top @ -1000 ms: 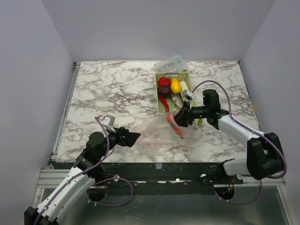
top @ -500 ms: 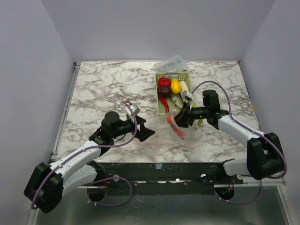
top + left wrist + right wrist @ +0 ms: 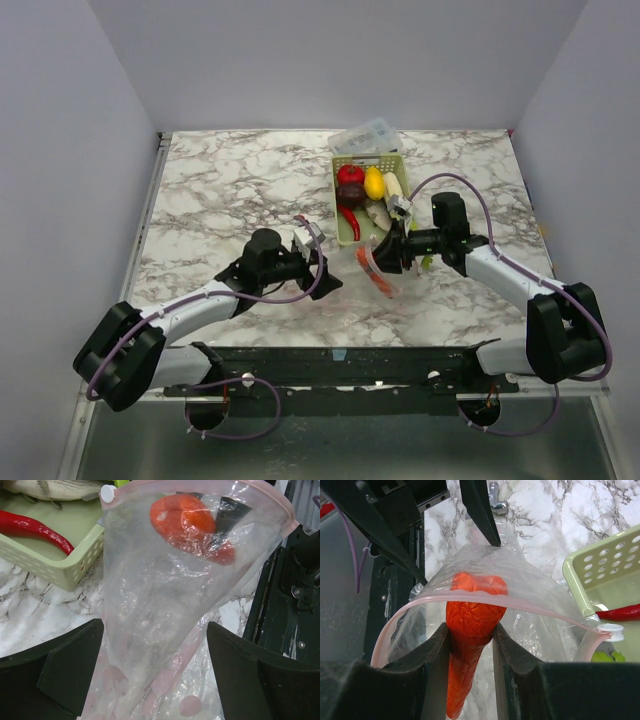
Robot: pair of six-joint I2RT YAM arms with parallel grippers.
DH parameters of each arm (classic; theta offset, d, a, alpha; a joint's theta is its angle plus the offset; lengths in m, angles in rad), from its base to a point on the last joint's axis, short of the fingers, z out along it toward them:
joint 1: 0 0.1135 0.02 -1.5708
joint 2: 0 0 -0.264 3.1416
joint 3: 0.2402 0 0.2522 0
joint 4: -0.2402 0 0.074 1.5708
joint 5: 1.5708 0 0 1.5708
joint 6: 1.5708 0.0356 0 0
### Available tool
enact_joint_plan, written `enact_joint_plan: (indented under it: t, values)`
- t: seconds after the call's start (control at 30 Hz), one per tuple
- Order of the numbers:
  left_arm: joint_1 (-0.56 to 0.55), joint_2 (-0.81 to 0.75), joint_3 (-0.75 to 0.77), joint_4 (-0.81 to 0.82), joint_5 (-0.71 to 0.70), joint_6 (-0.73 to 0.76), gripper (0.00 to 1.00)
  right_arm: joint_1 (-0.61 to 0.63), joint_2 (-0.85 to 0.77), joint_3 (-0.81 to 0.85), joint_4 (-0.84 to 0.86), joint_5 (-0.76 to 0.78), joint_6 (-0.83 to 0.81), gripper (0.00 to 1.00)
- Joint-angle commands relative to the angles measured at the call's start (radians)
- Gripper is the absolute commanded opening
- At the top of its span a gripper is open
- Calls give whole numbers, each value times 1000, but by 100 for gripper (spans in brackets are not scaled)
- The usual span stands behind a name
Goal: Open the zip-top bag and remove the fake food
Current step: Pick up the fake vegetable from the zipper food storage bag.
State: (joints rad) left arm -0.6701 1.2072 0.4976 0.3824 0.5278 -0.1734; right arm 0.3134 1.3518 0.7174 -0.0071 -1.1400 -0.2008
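The clear zip-top bag (image 3: 150, 600) is between my two grippers, its pink zip strip (image 3: 520, 607) held up off the marble and arching open toward the right gripper. My right gripper (image 3: 470, 642) is shut on an orange carrot (image 3: 470, 620), whose thick end sits inside the bag's mouth. My left gripper (image 3: 155, 630) is open, one finger on each side of the bag's closed end. In the top view the left gripper (image 3: 320, 262) is left of the carrot (image 3: 374, 272), the right gripper (image 3: 387, 250) just right of it. The rest of the fake food lies in the basket (image 3: 342, 236).
The pale green basket holds a red fruit (image 3: 350, 173), a mango (image 3: 374, 182), a beet (image 3: 350, 193), a chili (image 3: 350, 221) and a pale leafy vegetable. A clear rigid box (image 3: 368, 135) stands behind it. The table's front rail runs just below the bag.
My left arm has swung from the table's front left across to the bag, and its jaws now straddle the bag's closed end. The right gripper and carrot have stayed put.
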Motion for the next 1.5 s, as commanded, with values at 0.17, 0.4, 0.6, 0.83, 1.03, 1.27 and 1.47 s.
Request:
enact_joint_plan:
  t: [0.17,0.4,0.6,0.83,1.03,1.27,1.47]
  values:
    - [-5,12,-13,46,-144,-49,43,6,-13,34,-30,-17,-15,4]
    - [-5,-59,-86,84,-205,-99,6,5,-13,34,-30,-14,-15,4]
    - [-6,-152,-165,135,-251,-178,3,3,-13,34,-29,-7,-13,4]
    - [-5,-162,-197,115,-225,-188,3,-23,-14,22,107,-60,163,4]
    - [-5,-144,-201,116,-229,-207,3,-43,-43,-12,221,-90,302,4]
    - [-5,-137,-202,122,-236,-206,3,-87,-50,-57,457,-119,545,4]
    - [-6,-132,-187,96,-213,-191,4,-97,-11,12,484,-47,631,4]
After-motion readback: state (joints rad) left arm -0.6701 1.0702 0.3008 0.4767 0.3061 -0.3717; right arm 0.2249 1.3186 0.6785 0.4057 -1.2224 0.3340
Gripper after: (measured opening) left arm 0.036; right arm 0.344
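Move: For the left hand, the slack clear wall of the zip-top bag lies right between its open fingers, about 1 cm ahead and some 2 cm below. The fake vegetable, orange-red and long, is already in the right fingers inside the bag's mouth, its middle about 2 cm back, 1 cm right and 2 cm below that hand. The green basket, where the food goes, has its middle some 17 cm ahead, 1 cm left and 9 cm down; the red chili in it is about 10 cm ahead, 6 cm left and 8 cm down. The left fingers edge a little forward and down and shut on the bag's slack wall, then, still pinching it, draw it to the left, away from the right hand, by about 3.5 cm while sinking slightly and turning counter-clockwise. The right hand, keeping its grip on the fake vegetable, holds still until the left has drawn the bag aside, then rises some 5.5 cm and slightly forward, rolling its left side up, to lift the vegetable out of the bag's mouth. ##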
